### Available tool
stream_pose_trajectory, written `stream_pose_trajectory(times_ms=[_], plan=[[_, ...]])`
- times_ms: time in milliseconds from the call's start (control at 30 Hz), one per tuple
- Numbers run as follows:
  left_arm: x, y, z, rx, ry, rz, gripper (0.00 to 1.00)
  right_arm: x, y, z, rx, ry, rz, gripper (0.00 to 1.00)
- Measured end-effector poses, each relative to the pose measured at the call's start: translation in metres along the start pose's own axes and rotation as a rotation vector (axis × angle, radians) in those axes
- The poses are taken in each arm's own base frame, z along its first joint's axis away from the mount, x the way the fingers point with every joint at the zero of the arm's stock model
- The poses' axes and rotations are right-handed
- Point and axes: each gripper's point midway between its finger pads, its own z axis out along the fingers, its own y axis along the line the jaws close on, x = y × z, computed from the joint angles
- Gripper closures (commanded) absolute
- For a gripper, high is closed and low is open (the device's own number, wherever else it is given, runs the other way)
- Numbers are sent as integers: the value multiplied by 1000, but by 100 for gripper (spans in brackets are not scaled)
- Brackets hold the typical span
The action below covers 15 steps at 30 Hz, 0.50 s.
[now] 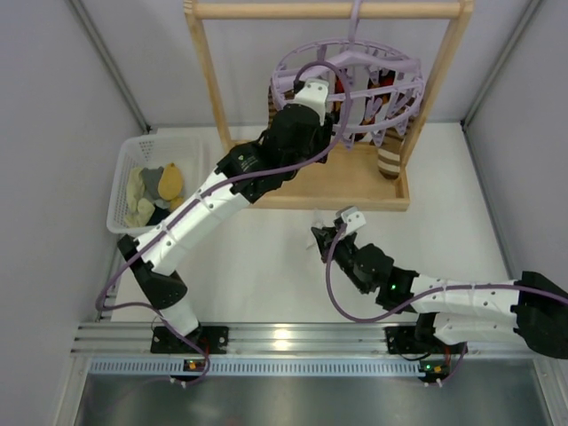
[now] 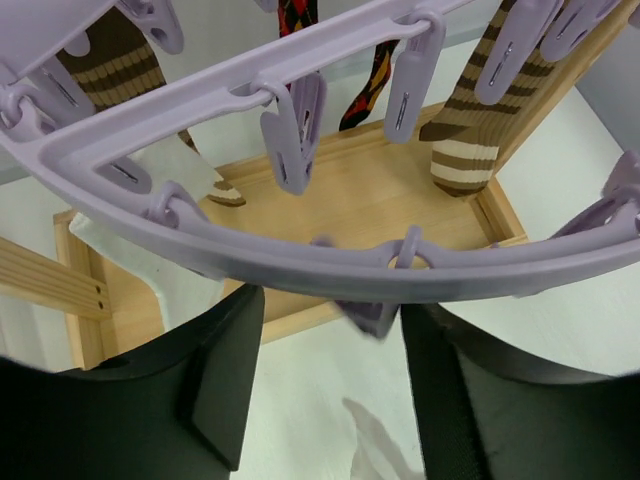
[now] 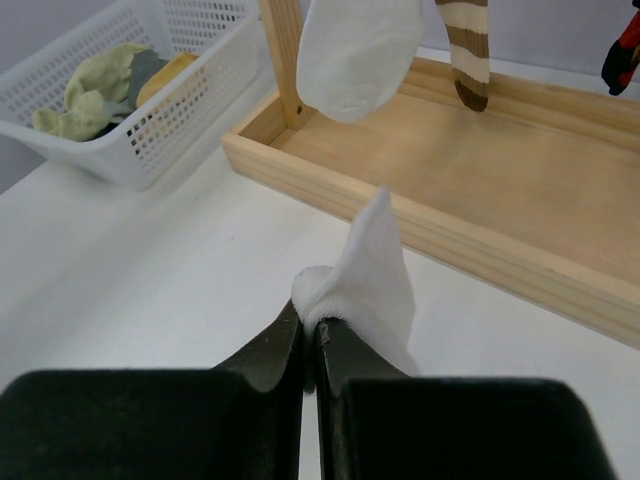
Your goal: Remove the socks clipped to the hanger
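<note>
The lavender hanger [image 1: 351,84] hangs from a wooden rack's top bar. My left gripper [image 1: 312,96] is raised to its left rim. In the left wrist view my left gripper [image 2: 332,345] is open just under the ring [image 2: 300,265], and a small clip [image 2: 375,315] dangles between the fingers, close to the right one. Brown striped socks [image 2: 465,150], an argyle sock [image 2: 365,85] and a white sock [image 2: 175,270] hang from clips. Low over the table, my right gripper [image 3: 312,335] is shut on a loose white sock [image 3: 365,270].
The wooden rack's tray base [image 3: 480,170] lies just beyond the right gripper, with its uprights [image 1: 209,75] on either side of the hanger. A white basket [image 1: 133,191] with yellow and grey cloths stands at the left.
</note>
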Motion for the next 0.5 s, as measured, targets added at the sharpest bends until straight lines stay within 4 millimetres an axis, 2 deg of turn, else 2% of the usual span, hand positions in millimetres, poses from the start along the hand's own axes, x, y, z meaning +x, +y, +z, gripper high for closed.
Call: stream_pose_trajectory(times_ms=[33, 67, 133, 167, 267, 367, 500], plan=[[0, 1, -2, 4, 0, -1, 33, 0, 0, -2, -4, 5, 4, 100], [1, 2, -6, 8, 1, -4, 22, 0, 0, -4, -7, 11, 7, 100], [3, 6, -14, 11, 1, -4, 13, 3, -1, -7, -12, 33, 5, 100], [5, 9, -18, 10, 4, -5, 2, 6, 0, -7, -15, 46, 2, 100], [10, 21, -35, 3, 1, -9, 1, 15, 2, -10, -31, 98, -20, 100], [18, 41, -58, -23, -7, -10, 1, 15, 10, -9, -65, 129, -32, 100], [35, 76, -97, -70, -30, -23, 1, 7, 35, 2, -161, 167, -37, 100]])
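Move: The white sock already off the hanger dangles from the right hand, roughly 12 cm back, 1 cm left and 20 cm below the left hand. From the left hand, another hanging white sock is about 5 cm ahead, 6 cm left and 6 cm lower. From the right hand, the white basket lies some 22 cm ahead, 43 cm left and 16 cm lower; the wooden base's middle is about 26 cm ahead, level sideways and 18 cm lower. The freed white sock stays pinched in the shut right fingers as that hand draws back about 2 cm, dipping briefly, then swings some 3 cm left towards the basket's side, turning about 10 degrees counter-clockwise. The left hand spreads its half-open fingers fully and backs away from the emptied clip, speeding up, about 11 cm left and 7 cm back at nearly one height. ##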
